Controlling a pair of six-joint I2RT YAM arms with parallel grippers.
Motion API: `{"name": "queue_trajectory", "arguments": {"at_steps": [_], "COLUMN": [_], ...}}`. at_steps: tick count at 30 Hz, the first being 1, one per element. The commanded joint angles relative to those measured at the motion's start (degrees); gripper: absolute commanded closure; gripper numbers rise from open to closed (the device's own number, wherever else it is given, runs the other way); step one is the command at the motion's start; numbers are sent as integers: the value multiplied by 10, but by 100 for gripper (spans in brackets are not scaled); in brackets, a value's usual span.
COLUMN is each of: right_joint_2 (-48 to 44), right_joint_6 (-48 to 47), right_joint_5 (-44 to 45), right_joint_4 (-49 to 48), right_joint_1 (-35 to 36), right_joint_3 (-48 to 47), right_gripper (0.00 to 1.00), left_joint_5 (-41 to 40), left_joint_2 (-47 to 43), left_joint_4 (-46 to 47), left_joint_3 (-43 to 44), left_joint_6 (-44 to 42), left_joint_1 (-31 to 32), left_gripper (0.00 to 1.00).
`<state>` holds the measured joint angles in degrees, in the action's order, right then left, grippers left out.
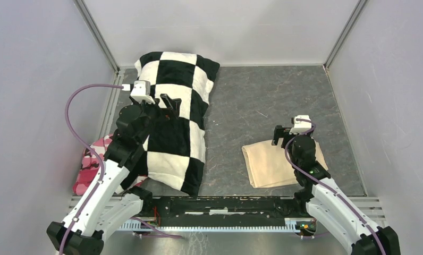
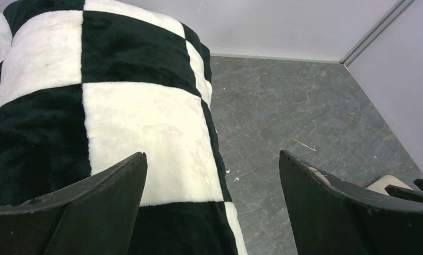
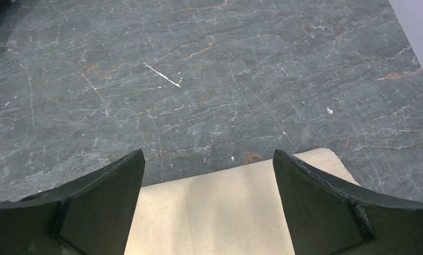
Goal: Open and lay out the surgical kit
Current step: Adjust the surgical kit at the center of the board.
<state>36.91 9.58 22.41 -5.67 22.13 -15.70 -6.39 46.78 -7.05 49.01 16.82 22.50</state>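
Note:
The surgical kit (image 1: 270, 163) lies folded shut as a beige cloth bundle on the dark floor at the near right; its contents are hidden inside the wrap. My right gripper (image 1: 280, 135) hovers over the bundle's far edge, open, with nothing between its fingers. In the right wrist view the beige cloth (image 3: 214, 210) fills the gap between the two black fingers (image 3: 100, 204). My left gripper (image 1: 169, 103) is open above the checkered pillow, far from the kit. A corner of the beige cloth (image 2: 383, 184) shows at the right edge of the left wrist view.
A black-and-white checkered pillow (image 1: 172, 117) covers the left half of the floor. A pink camouflage cloth (image 1: 90, 162) lies by the left wall under the left arm. Grey walls close in both sides and the back. Bare dark floor (image 1: 262, 95) lies beyond the kit.

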Motion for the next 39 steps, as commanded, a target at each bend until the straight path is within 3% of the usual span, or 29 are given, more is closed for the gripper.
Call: {"name": "queue_trajectory", "arguments": {"at_steps": [1,7,12,19,25,31,34,39], "right_joint_2": [20,39,47,-4,-69,-100,-110,-96], "right_joint_6": [1,4,17,78,245,389,474,572], "right_joint_5": [-6,-26,-55,-108,-73,10,26,-1], "right_joint_4": [-114,-120,-72,109,360,601,659,639], "right_joint_1": [-16,-27,-29,-30,-31,-30,-31,-31], "right_joint_3": [13,2,-13,-40,-74,-171,-189,-158], "right_gripper": [2,2,2,2,2,2,2,2], "left_joint_5": [45,99,147,165,169,158,157,152], "left_joint_2": [4,18,34,84,102,95,92,91], "left_joint_4": [100,146,165,138,122,114,107,93], "left_joint_3": [-19,-27,-16,15,34,42,49,56], "left_joint_6": [-21,-21,-24,-48,-62,-68,-66,-63], "left_joint_1": [-21,-25,-4,72,110,116,120,142], "left_gripper": [2,2,2,2,2,2,2,2]}}
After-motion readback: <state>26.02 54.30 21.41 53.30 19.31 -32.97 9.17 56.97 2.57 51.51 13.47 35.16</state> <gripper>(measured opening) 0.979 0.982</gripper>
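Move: The surgical kit, the folded beige cloth, lies under my right hand, its middle about 6 cm back, neither left nor right of it and some 12 cm below. From my left hand the kit is about 42 cm to the right, 8 cm back and 30 cm down. The checkered cloth spreads under that hand, its middle roughly 11 cm ahead and 4 cm left; the pink camouflage cloth sits about 29 cm left and 10 cm back. I draw my open right hand back over the surgical kit about 10 cm, after a tiny forward start, dipping slightly while the wrist tips the fingers steeply down and rolls my left finger up and ahead. Meanwhile I swing my open left hand some 12 cm rightward, high off the checkered cloth towards the kit, turning it nearly 30 degrees clockwise. ##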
